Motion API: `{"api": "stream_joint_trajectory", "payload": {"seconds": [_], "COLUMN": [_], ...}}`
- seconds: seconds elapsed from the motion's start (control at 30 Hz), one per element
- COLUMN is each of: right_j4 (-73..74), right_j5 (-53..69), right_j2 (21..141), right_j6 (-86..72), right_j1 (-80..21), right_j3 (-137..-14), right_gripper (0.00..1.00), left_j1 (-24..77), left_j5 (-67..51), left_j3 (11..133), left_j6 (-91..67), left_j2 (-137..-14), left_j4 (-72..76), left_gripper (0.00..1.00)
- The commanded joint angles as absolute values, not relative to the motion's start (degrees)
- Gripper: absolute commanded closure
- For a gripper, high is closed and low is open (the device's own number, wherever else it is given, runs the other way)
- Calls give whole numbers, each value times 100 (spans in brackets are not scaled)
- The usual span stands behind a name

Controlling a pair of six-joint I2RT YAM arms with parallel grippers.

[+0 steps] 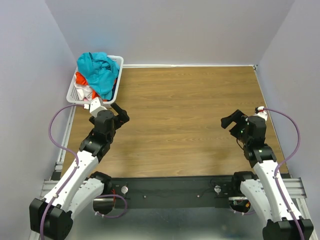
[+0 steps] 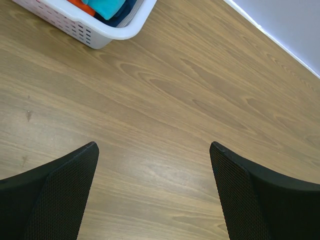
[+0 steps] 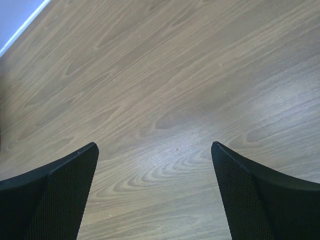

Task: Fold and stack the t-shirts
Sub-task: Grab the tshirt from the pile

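Note:
A crumpled teal-blue t-shirt [image 1: 99,71] lies on top of the pile in a white lattice basket [image 1: 118,79] at the table's back left. An orange-red shirt [image 1: 81,80] and a white one [image 1: 84,92] show under it. In the left wrist view the basket's corner [image 2: 107,35] shows teal [image 2: 107,7], orange and dark blue cloth. My left gripper [image 1: 121,113] is open and empty, just in front of the basket; it also shows in the left wrist view [image 2: 154,147]. My right gripper [image 1: 230,122] is open and empty over bare wood at the right; it also shows in the right wrist view [image 3: 155,147].
The wooden table [image 1: 185,120] is walled in grey on three sides. A white strip [image 2: 280,42] runs along the far wall's foot. A black rail [image 1: 170,187] with the arm bases runs along the near edge.

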State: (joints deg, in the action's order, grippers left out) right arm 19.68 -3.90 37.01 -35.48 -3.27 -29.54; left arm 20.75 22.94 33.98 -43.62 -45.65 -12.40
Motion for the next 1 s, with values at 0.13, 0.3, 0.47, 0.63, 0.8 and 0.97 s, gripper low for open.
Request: {"api": "stream_joint_trajectory", "payload": {"seconds": [0.13,0.3,0.47,0.63,0.8,0.97], "right_j4": [2066,1995,1504,828,642,492], "right_j5": [-616,-791,-511,-36,-263,-466], "right_j2": [3744,3893,4341,5279,5887,6231], "right_j6": [-3577,-3630,-3735,-3858,-3709,-3569], "right_j1": [-308,-308,-308,-316,-308,-308], "right_j3": [-3076,-3277,-3603,-3945,-4236,-4385], "right_gripper": [0,0,0,0,0,0], "left_j1": [2092,2092,2092,1882,1372,485], "left_j5": [2628,2707,2637,2953,2751,2233], "left_j3": [3779,3884,3972,4646,5473,6361], "left_j6": [-4482,-4491,-4412,-4185,-3920,-3683], "left_j2": [-4676,-4711,-4868,-5491,-6370,-7704], "left_j4": [-1380,-1371,-1134,-1090,-932,-633], "left_gripper": [2,2,2,2,2,2]}}
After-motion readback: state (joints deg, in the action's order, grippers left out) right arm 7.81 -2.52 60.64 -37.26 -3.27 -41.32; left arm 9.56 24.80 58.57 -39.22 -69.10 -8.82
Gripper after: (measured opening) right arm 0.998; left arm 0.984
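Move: The teal t-shirt on the pile lies about 20 cm ahead of the open left hand, 12 cm to its left and some 6 cm lower. The basket's middle is about 19 cm ahead and 12 cm left; the orange cloth is some 18 cm ahead and 18 cm left, the white cloth 13 cm ahead and 18 cm left. From the right hand the teal t-shirt is about 60 cm left and 22 cm ahead. Fingers open, the left hand reaches 10 cm forward, rising and veering left towards the teal t-shirt; right advances 8 cm. ##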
